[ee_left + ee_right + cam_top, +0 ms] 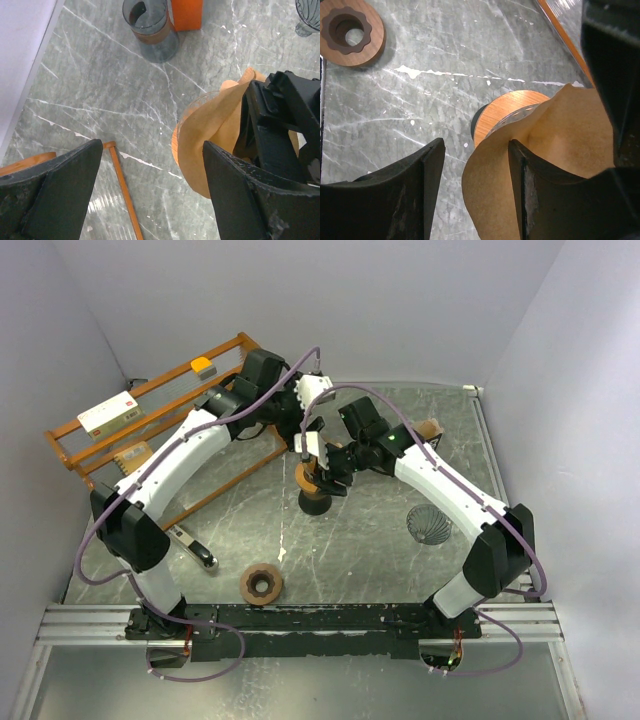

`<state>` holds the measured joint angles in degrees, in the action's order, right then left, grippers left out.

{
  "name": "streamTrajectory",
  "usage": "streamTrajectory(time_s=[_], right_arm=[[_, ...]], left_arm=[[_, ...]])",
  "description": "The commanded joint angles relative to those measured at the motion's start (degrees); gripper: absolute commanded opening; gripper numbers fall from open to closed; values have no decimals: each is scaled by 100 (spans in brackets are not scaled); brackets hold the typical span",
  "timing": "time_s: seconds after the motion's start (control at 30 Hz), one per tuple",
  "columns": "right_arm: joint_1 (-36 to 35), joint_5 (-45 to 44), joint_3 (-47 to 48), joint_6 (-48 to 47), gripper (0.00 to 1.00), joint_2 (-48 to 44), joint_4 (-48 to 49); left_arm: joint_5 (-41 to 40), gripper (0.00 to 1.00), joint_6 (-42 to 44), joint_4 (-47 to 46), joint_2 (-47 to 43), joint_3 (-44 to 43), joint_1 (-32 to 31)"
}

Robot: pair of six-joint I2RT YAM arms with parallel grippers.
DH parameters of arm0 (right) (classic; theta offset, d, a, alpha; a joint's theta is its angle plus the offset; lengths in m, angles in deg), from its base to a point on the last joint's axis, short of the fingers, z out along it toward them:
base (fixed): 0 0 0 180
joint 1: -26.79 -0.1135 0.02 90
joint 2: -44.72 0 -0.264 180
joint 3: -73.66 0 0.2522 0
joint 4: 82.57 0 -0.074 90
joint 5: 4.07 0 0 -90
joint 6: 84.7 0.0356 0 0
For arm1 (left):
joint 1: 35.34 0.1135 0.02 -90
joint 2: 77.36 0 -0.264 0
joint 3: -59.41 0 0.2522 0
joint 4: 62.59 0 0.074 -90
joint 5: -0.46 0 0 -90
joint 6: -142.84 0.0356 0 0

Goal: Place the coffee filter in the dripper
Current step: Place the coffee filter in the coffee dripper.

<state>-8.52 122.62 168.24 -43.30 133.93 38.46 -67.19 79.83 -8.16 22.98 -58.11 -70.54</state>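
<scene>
The brown paper coffee filter sits loosely in the mouth of the glass dripper, which has a wooden collar and stands mid-table. The filter's rim is crumpled and stands above the glass. My right gripper is open and straddles the filter's near wall, with one finger inside the cone and the other outside, a gap away from the paper. My left gripper is wide open just beside the filter, with nothing gripped between its fingers. The two grippers crowd together over the dripper.
A wooden ring lies near the front. A second glass dripper stands to the right. A wooden rack holding a box is at the back left. A glass carafe and an orange block stand behind.
</scene>
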Motion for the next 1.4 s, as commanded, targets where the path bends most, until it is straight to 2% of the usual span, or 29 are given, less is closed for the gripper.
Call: streamTrajectory(time_s=[0.0,0.27,0.4,0.77,1.37], right_arm=[[9,132,-25,58,54,123,128],[11,114,60,37,57,133,34],[15,47,116,17,65,67,-69],[14,-7,395,17,79,-75,-349],[33,-52,502,105,84,-418,-512]], left_arm=[[170,93,-25,-1,-280,52,-5],[192,93,-78,-97,-509,191,149],[251,93,-88,-150,-607,287,268],[417,93,-190,-275,-818,485,555],[525,93,-264,-388,-1002,677,841]])
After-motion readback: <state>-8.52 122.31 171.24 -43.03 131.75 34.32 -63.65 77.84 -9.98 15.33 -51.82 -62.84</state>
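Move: The coffee filter stands crooked over the dripper, about 3 cm ahead of the right hand, 2 cm left and 3 cm below; the dripper is 3 cm ahead, 5 cm left, 7 cm below. A loose wood ring lies 15 cm back and 17 cm left of that hand, low on the table. From the left hand the filter is about 6 cm back, 5 cm right and 8 cm down. Left hand, still open, withdraws about 5.5 cm left, rising slightly; right fingers open wider, then rise 2.5 cm. ##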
